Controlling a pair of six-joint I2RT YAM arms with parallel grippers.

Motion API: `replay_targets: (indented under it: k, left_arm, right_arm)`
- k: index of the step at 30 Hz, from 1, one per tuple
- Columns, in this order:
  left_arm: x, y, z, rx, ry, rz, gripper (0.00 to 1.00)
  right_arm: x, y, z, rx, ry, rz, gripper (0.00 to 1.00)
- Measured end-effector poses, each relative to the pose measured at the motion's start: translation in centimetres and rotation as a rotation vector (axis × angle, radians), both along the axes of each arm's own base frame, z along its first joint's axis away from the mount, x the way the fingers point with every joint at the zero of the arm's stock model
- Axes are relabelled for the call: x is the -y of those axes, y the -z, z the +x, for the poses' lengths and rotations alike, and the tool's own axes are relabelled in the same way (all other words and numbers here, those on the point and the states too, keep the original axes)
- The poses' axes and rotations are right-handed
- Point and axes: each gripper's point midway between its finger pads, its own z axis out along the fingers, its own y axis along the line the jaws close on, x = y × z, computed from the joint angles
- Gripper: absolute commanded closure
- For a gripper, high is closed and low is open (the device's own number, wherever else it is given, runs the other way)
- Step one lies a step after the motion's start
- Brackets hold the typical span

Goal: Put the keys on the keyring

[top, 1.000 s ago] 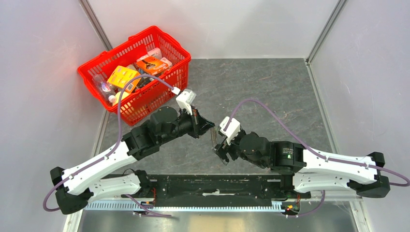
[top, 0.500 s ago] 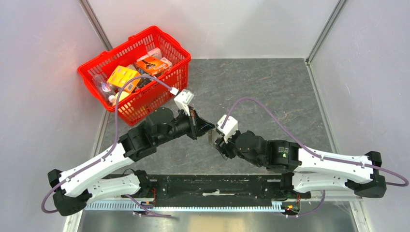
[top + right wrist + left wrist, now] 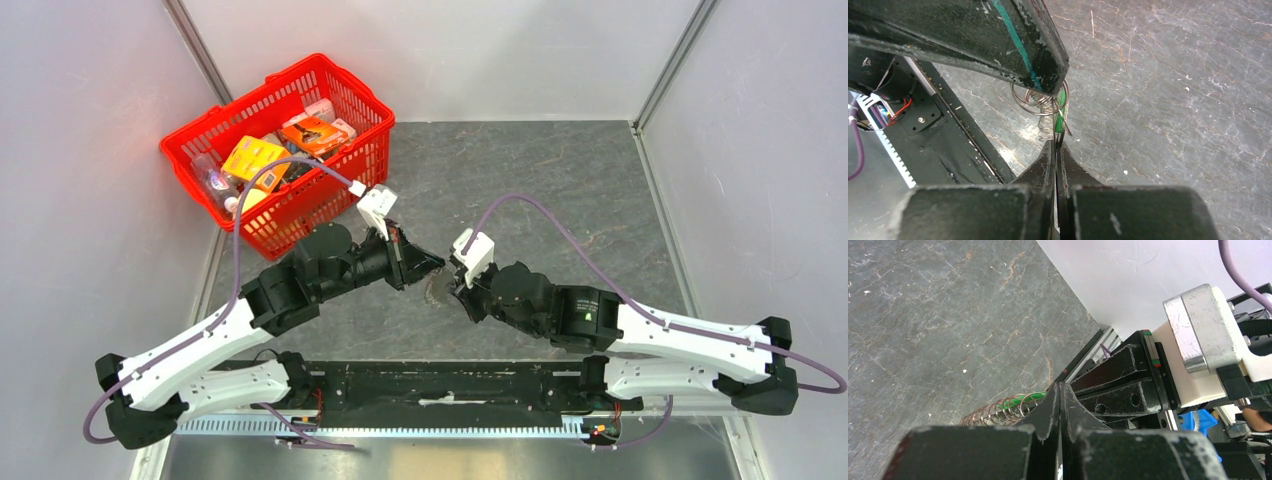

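Observation:
The keyring (image 3: 437, 290), a dark loop strung with several small wire rings, hangs well above the grey tabletop between my two grippers. My left gripper (image 3: 432, 264) is shut on its upper end. In the left wrist view the rings (image 3: 993, 413) trail off left of the shut left gripper (image 3: 1060, 387), with the green key head (image 3: 1023, 399) among them. My right gripper (image 3: 456, 283) comes in from the right. The right wrist view shows the right gripper (image 3: 1056, 145) shut on the thin key (image 3: 1061, 102), whose green head sits just past the tips beside the rings (image 3: 1030, 100). The left finger (image 3: 1023, 40) crosses above.
A red basket (image 3: 300, 215) full of packaged items stands at the back left, close behind the left arm. Pale walls enclose the table on three sides. The black base rail (image 3: 440, 385) runs along the near edge.
My right gripper has stayed at the keyring and gone from open to shut on the key. The left arm shifted slightly left, still shut.

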Motion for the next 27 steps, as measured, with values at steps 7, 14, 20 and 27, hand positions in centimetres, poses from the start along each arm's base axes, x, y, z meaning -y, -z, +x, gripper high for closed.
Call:
replay_targets:
  k: [7,14,20,27]
  left_arm:
    - [-0.2,-0.1,0.1,0.004,-0.008,-0.002,0.68]
    - [-1.1,-0.4,0.5,0.023,-0.056,-0.013,0.46]
    - [-2.7,-1.3,0.9,0.053,-0.121,-0.03,0.41]
    - [-4.0,-1.1,1.2,0.071,-0.168,-0.024,0.42]
  right_arm:
    - [-0.3,-0.4,0.2,-0.037,-0.001,0.048,1.0]
    - [-0.1,0.2,1.4,-0.093,0.041,0.067,1.0]
    - [0.0,1.1,2.8,-0.152,0.089,0.084,1.0]
    - [0.3,2.8,6.3,-0.293,0.211,0.158,1.0]
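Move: The coiled keyring with the green key hangs between the hands: its middle is about 4 cm below and 2 cm back of the left hand, 1 cm to its right. From the right hand it is about 2 cm to the left, 1 cm ahead and 1 cm lower. Both hands' fingers are already shut at it, the left's from above, and only bare table lies beneath. Left fingers open half-way and back off left 4 cm; right carries keyring forward 6 cm and down 3. ##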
